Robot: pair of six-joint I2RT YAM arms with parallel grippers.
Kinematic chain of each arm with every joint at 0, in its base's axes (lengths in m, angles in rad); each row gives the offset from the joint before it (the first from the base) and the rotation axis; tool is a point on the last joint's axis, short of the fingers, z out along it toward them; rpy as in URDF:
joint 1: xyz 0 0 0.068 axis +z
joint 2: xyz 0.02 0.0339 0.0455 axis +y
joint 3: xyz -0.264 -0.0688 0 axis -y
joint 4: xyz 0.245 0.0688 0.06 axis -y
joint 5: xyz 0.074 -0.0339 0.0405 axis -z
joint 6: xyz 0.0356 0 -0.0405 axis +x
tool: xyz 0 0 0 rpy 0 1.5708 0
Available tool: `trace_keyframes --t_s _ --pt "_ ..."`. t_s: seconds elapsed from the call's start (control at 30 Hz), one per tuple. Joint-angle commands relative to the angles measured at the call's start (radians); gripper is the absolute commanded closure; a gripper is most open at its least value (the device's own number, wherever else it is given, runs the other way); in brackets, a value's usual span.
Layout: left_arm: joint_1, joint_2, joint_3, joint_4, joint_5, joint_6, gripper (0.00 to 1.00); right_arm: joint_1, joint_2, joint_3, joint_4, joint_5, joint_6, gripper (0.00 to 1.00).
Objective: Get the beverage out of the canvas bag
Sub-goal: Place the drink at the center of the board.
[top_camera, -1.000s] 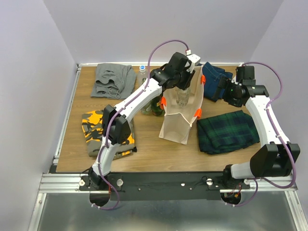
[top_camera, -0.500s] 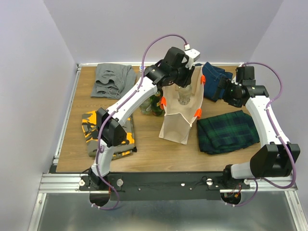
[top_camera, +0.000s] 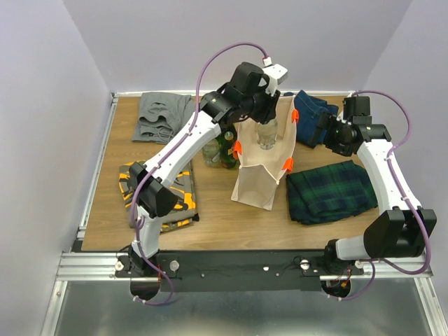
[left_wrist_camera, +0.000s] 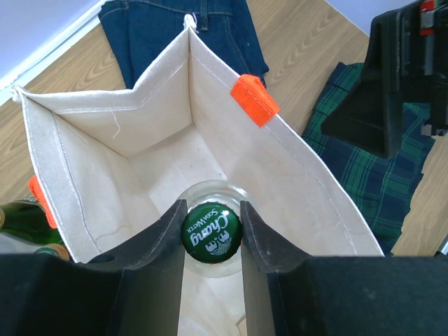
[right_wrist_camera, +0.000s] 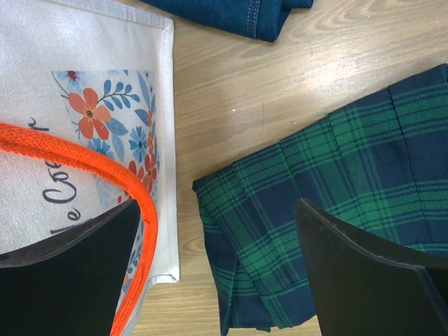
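Note:
The canvas bag stands upright mid-table, cream with orange handles, its mouth open. The beverage, a clear glass bottle with a green cap, hangs in that mouth with its neck above the rim. My left gripper reaches down from above and is shut on the neck just under the cap, also seen from overhead. My right gripper hovers open beside the bag's right wall, one finger by the orange handle, nothing between its fingers.
Green bottles stand just left of the bag. Folded clothes lie around: grey far left, camouflage orange near left, jeans behind the bag, green plaid to its right.
My left arm has risen, lifting the bottle higher in the bag's mouth. The right arm and the bag have not moved.

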Motion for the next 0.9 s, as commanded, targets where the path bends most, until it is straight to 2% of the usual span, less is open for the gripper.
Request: trace_keyframes --t_s 0.0,0.57,0.87 --pt "-0.009 -0.108 0.069 0.09 0.045 -0.002 1.0 -0.002 -0.022 -0.011 0.004 0.004 0.003 0.0" --pt "-0.009 -0.203 0.072 0.07 0.034 0.011 1.0 -0.002 -0.023 -0.019 0.004 -0.002 0.006 0.0" --pt "-0.009 -0.277 0.031 0.096 -0.038 0.017 1.0 -0.002 -0.027 -0.019 0.001 -0.002 0.007 0.0"
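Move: The left hand holds the clear bottle by its green cap, with the canvas bag directly beneath, its middle some 18 cm down. The free board by the standing bottles, where the drink is to go, lies about 15 cm to this hand's left, 6 cm ahead and 32 cm below. The front green bottle stands about 11 cm left and 8 cm ahead, a clear bottle about 17 cm left and 8 cm ahead, both middles some 21 cm down. From the right hand that free board is about 41 cm left, 9 cm ahead and 20 cm down. Keeping its pinch on the green cap, the left hand carries on drawing the clear bottle steadily upward out of the canvas bag, about 8 cm, drifting some 3 cm back and 3 cm left on the way. The wrist tilts a little, under 10 degrees, so the fingertips lift slightly, and the fingers neither open nor squeeze further. ##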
